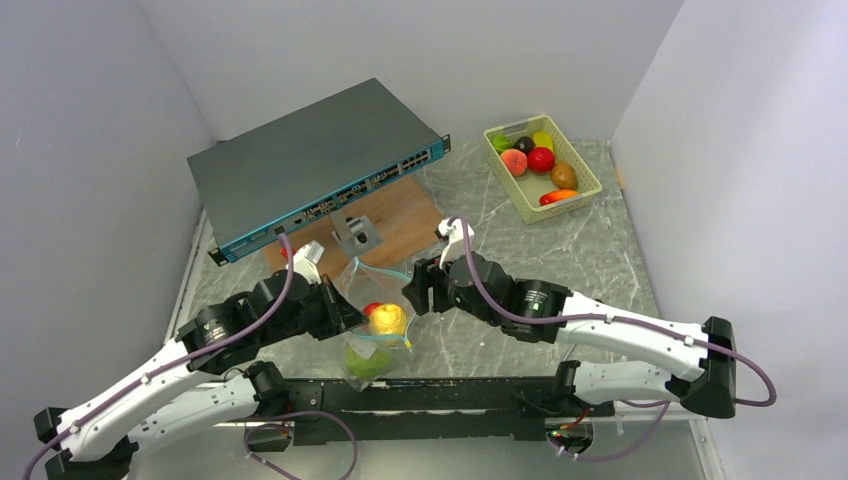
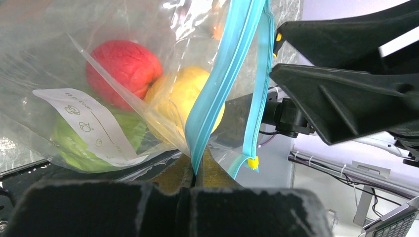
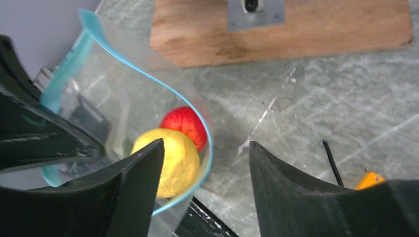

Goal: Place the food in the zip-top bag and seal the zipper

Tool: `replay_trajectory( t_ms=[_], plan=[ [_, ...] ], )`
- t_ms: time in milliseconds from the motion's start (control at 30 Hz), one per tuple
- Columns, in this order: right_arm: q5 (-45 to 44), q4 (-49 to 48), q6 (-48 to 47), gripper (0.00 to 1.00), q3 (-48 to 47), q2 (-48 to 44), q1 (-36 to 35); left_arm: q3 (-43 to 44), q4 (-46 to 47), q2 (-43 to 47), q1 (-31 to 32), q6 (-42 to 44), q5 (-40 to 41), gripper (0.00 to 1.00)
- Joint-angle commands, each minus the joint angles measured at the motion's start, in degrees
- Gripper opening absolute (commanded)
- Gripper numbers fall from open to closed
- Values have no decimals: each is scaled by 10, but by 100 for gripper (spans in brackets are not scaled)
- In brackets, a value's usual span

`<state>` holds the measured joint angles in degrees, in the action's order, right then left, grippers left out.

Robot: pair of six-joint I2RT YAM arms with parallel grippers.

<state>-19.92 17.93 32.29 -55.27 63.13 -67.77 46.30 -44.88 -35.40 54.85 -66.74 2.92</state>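
The clear zip-top bag (image 1: 378, 300) stands open-mouthed between the two arms. Inside it lie a red apple (image 2: 123, 66), a yellow lemon (image 2: 183, 98) and a green cabbage (image 2: 84, 143). My left gripper (image 2: 199, 170) is shut on the teal-blue zipper (image 2: 222, 84) at the bag's left side, holding the mouth edge up. My right gripper (image 3: 205, 148) is open just above the bag's right rim. The thin teal rim curves between its fingers, and its left finger (image 3: 133, 182) hangs over the lemon (image 3: 170, 160) and apple (image 3: 185, 126).
A dark network switch (image 1: 320, 165) lies at the back left. In front of it is a wooden board (image 1: 405, 220) with a metal bracket (image 1: 357, 235). A pale green basket (image 1: 578, 155) at the back right holds several toy foods. An orange tool tip (image 3: 368, 178) lies right of the bag.
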Motion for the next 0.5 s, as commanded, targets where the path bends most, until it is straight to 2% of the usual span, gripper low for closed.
replay_trajectory(
  t_ms=[0, 167, 233, 367, 400, 467],
  plan=[
    [-1, 18, 29, 61, 35, -21, -3, 4, 2, 8, 2, -5, 9, 0],
    [22, -44, 33, 47, 49, 8, -2, 13, 2, 8, 2, -1, 10, 0],
    [22, -53, 31, 35, 32, 30, -2, 19, -2, 7, 2, -1, 11, 0],
    [2, -30, -14, 4, -39, 39, -3, 27, -12, 11, 2, -4, 12, 0],
    [-3, -22, -32, 0, -56, 35, -3, 27, -12, 14, 2, -5, 11, 0],
    [-7, -16, -50, 0, -81, 25, -3, 24, -6, 22, 2, -10, 5, 0]
  ],
)
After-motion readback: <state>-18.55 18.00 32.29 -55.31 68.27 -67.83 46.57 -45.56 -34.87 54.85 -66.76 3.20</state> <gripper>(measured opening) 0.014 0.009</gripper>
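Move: Just under the open right fingers, about 4 cm down, 1 cm to their left and neither ahead nor back, runs the bag's right rim with its blue zipper strip. Inside the bag the yellow food lies some 7 cm left, 6 cm back and 10 cm below the right hand, and the red food about 10 cm left, 4 cm back and 12 cm down. From the left hand, pinching the opposite rim, the right rim is roughly 10 cm right, 4 cm ahead and 2 cm lower. Dipping about 5 cm beside the mouth of the bag, the right hand eases slightly back and right, then comes left again some 2 cm as its fingers go from about two-thirds open to shut, pinching the right rim at the blue zipper strip. It finishes by rising about 2 cm with the fingers closed. The left hand stays put and keeps its pinch on the other rim. ##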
